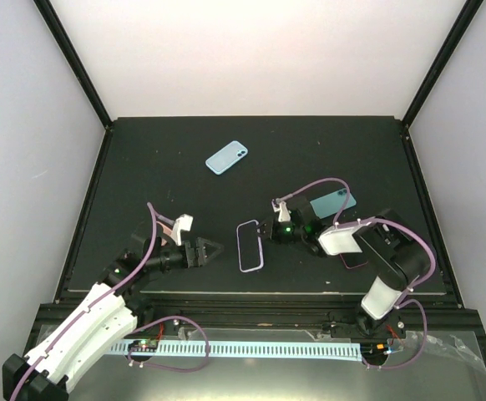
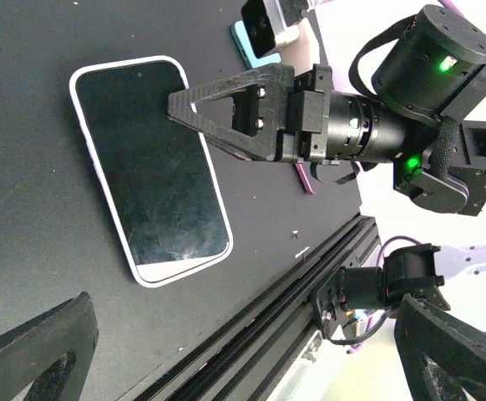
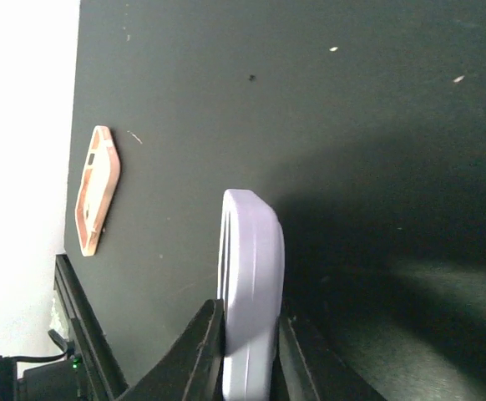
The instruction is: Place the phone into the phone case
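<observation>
The phone point(image 1: 250, 246) lies screen up, dark glass point(image 2: 151, 159) inside a lavender phone case whose pale rim point(image 2: 180, 269) shows as a strip at the end nearer the table's front edge. My right gripper point(image 1: 265, 232) reaches in from the right at the phone's far end. In the right wrist view the case point(image 3: 251, 251) is seen edge-on, with my right gripper point(image 3: 250, 334) shut on its two faces. My left gripper point(image 1: 214, 249) sits just left of the phone, open wide, holding nothing, its fingers point(image 2: 34, 351) apart at the frame's bottom corners.
A light blue phone or case point(image 1: 226, 157) lies at the back middle. A teal one point(image 1: 333, 203) sits behind the right arm, a dark purple item point(image 1: 353, 261) under it. A peach case point(image 3: 97, 188) rests near a table edge. The front rail point(image 2: 293, 292) runs close to the phone.
</observation>
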You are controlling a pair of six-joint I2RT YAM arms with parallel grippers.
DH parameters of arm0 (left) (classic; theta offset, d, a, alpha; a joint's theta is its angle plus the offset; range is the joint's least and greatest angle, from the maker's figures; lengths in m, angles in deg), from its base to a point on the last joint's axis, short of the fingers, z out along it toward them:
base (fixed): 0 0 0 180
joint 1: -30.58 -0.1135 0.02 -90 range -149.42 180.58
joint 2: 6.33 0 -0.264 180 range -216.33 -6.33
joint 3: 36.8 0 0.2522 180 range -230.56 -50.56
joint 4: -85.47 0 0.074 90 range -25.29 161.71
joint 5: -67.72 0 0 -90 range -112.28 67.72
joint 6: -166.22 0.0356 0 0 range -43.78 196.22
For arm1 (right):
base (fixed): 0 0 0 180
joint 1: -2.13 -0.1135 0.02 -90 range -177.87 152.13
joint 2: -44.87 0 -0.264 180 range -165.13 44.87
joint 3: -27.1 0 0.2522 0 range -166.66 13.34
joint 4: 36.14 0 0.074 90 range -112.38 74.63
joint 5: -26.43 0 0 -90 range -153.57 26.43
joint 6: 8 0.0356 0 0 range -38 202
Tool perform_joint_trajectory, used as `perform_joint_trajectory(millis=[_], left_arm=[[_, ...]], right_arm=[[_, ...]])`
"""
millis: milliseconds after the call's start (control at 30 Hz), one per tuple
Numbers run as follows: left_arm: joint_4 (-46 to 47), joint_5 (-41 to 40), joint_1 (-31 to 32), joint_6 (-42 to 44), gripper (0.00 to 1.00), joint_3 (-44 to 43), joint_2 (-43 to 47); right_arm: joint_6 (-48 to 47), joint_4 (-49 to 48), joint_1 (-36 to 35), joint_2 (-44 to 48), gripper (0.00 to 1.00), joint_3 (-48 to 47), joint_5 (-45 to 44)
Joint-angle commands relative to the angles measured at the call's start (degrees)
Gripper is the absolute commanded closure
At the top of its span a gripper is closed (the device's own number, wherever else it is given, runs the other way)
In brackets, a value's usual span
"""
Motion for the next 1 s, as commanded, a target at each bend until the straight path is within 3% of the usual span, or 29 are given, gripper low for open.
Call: perform_joint_trajectory(millis=[0, 167, 367, 567, 667, 967], left_arm=[[-1.7, -1.3, -0.3, 1.3, 0.01, -2.9, 0.4], [-1.7, -2.1, -0.3, 1.1, 0.01, -2.8, 0.1], [-1.6, -3.4, -0.3, 0.5, 0.01, -2.6, -0.4], [-6.3, -15.5, -0.7, -5.3, 0.01, -3.9, -2.6], [-8.3, -21.8, -2.0, -6.3, 0.01, -5.1, -4.2], [-11.7, -40.3, -9.2, -11.2, 0.07, -11.5, -13.0]], right_arm=[[-0.7, 0.8, 0.8, 0.6, 0.78, -1.2, -0.9], [-3.5, 9.4, 0.9, 4.9, 0.64, -1.1, -4.5], [-6.1, 19.0, 0.9, 12.6, 0.36, -0.8, -8.5], [-6.3, 24.0, 1.0, 22.2, 0.08, 0.6, -10.4], [-6.0, 25.5, 0.9, 27.2, 0.01, 1.5, -10.6], [-4.8, 28.1, 0.9, 38.5, 0.01, 4.5, -11.3]])
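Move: The right hand still pinches the purple-cased phone by its raised right long edge; the phone's middle lies about 4 cm to its left, 5 cm back and 2 cm lower. From that hand, the teal phone lies about 20 cm right and 9 ahead, the light blue phone some 23 ahead and 11 left. From the open left hand, the cased phone is roughly 10 cm right, 2 ahead and 12 below, the peach case 20 left, 4 ahead and 13 below. The right hand spreads its fingers from nearly shut to wide and lets go of the cased phone's right edge, first backing off to the right and sinking barely a centimetre, then lifting about 10 cm while still drifting right and a little back towards its base. After a near pause the left hand, open throughout, swings away from the phone to the left and forward, some 12 cm in all, sinking a few centimetres towards the peach case as its fingers turn counter-clockwise by roughly 35 degrees. ##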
